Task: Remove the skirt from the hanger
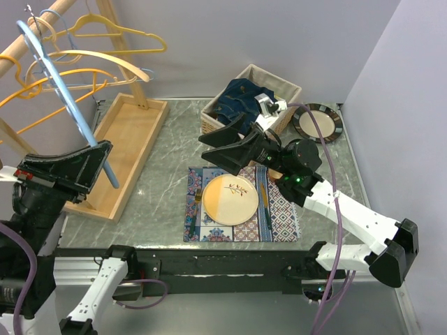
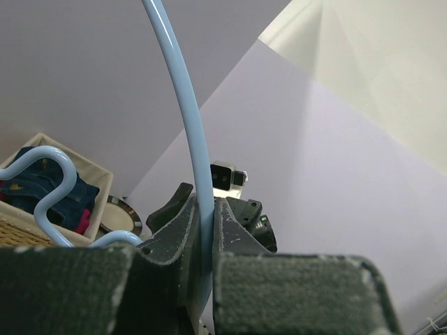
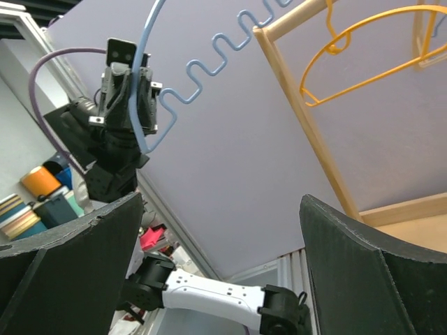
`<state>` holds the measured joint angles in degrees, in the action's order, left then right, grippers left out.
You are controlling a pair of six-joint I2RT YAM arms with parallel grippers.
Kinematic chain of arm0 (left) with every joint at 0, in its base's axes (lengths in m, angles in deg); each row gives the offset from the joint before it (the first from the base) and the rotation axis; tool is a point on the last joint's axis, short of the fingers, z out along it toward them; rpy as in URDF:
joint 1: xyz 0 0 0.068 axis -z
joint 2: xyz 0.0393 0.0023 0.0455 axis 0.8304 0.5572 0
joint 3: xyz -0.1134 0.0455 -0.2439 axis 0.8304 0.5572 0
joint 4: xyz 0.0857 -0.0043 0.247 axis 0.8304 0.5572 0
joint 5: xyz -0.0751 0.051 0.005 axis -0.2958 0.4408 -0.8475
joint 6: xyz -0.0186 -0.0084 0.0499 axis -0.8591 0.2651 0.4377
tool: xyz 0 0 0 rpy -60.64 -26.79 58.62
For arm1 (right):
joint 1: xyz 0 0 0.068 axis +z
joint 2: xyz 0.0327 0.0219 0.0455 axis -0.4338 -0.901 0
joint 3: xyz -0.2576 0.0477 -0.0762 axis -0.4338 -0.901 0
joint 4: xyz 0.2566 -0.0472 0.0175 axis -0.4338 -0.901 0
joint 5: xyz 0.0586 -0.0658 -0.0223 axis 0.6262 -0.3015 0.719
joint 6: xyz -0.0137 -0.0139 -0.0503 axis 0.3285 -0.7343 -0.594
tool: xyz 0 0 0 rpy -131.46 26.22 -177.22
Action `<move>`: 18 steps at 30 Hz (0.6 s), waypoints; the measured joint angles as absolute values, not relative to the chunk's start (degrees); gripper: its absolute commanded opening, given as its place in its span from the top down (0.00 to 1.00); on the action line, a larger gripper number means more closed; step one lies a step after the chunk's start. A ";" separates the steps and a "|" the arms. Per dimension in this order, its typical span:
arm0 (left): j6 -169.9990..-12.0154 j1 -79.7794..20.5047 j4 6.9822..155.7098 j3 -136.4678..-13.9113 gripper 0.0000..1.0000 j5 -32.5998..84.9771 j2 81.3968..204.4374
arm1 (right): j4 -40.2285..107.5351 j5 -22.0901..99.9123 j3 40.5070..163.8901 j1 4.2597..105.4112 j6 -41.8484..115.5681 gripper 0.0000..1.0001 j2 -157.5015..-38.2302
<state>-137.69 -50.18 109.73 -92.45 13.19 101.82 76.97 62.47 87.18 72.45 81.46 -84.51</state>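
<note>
A light blue hanger (image 1: 70, 105) is bare, with no cloth on it. My left gripper (image 1: 103, 152) at the left is shut on its thin bar; in the left wrist view the blue hanger (image 2: 178, 91) runs up from between the closed fingers of the left gripper (image 2: 204, 209). A dark blue denim garment, apparently the skirt (image 1: 237, 98), lies bunched in the wicker basket (image 1: 279, 80) at the back. My right gripper (image 1: 209, 148) hovers in front of the basket, above the placemat, with its jaws wide open and nothing between them. It points left toward the hanger (image 3: 143, 70).
A wooden rack with several yellow hangers (image 1: 119, 31) stands at the back left on a wooden tray base (image 1: 129, 139). A patterned placemat (image 1: 279, 209) carries a cream plate (image 1: 228, 199) and cutlery. A dark-rimmed plate (image 1: 318, 122) sits right of the basket.
</note>
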 measured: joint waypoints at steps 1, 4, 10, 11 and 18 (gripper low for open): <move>-137.75 -50.18 110.21 -92.71 0.99 13.48 101.66 | 76.44 62.27 87.18 72.45 81.11 0.00 -84.44; -138.02 -50.18 111.74 -94.09 0.99 14.26 101.47 | 75.26 62.01 87.18 72.45 80.44 0.00 -84.40; -138.98 -50.22 115.66 -97.78 0.99 15.36 100.55 | 73.91 61.51 87.18 72.45 79.96 0.00 -84.40; -139.17 -50.22 116.60 -98.20 0.99 15.71 100.20 | 73.58 61.23 87.18 72.45 79.80 0.00 -84.40; -140.79 -50.42 123.26 -97.63 0.99 19.99 94.80 | 71.29 59.98 87.21 72.45 78.97 0.00 -84.29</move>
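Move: The left gripper already holds the bare blue hanger near its lower end. From this hand the rail's near stretch is about 13 cm ahead, 7 cm left and some 10 cm higher. The orange hanger's middle is about 11 cm ahead and 5 cm left, and the wooden hanger's is 14 cm straight ahead, both a little above the hand. From the right hand the same stretch of rail is roughly 11 cm forward, 25 cm left and 20 cm up. Keep the left gripper shut on the blue hanger and draw it back from the rail about 5.5 cm, drifting left some 2 cm. Let the hand rise about 1 cm at first, then sink about 2 cm, turning slightly counter-clockwise. Ease the open, empty right gripper forward and down about 2 cm. ##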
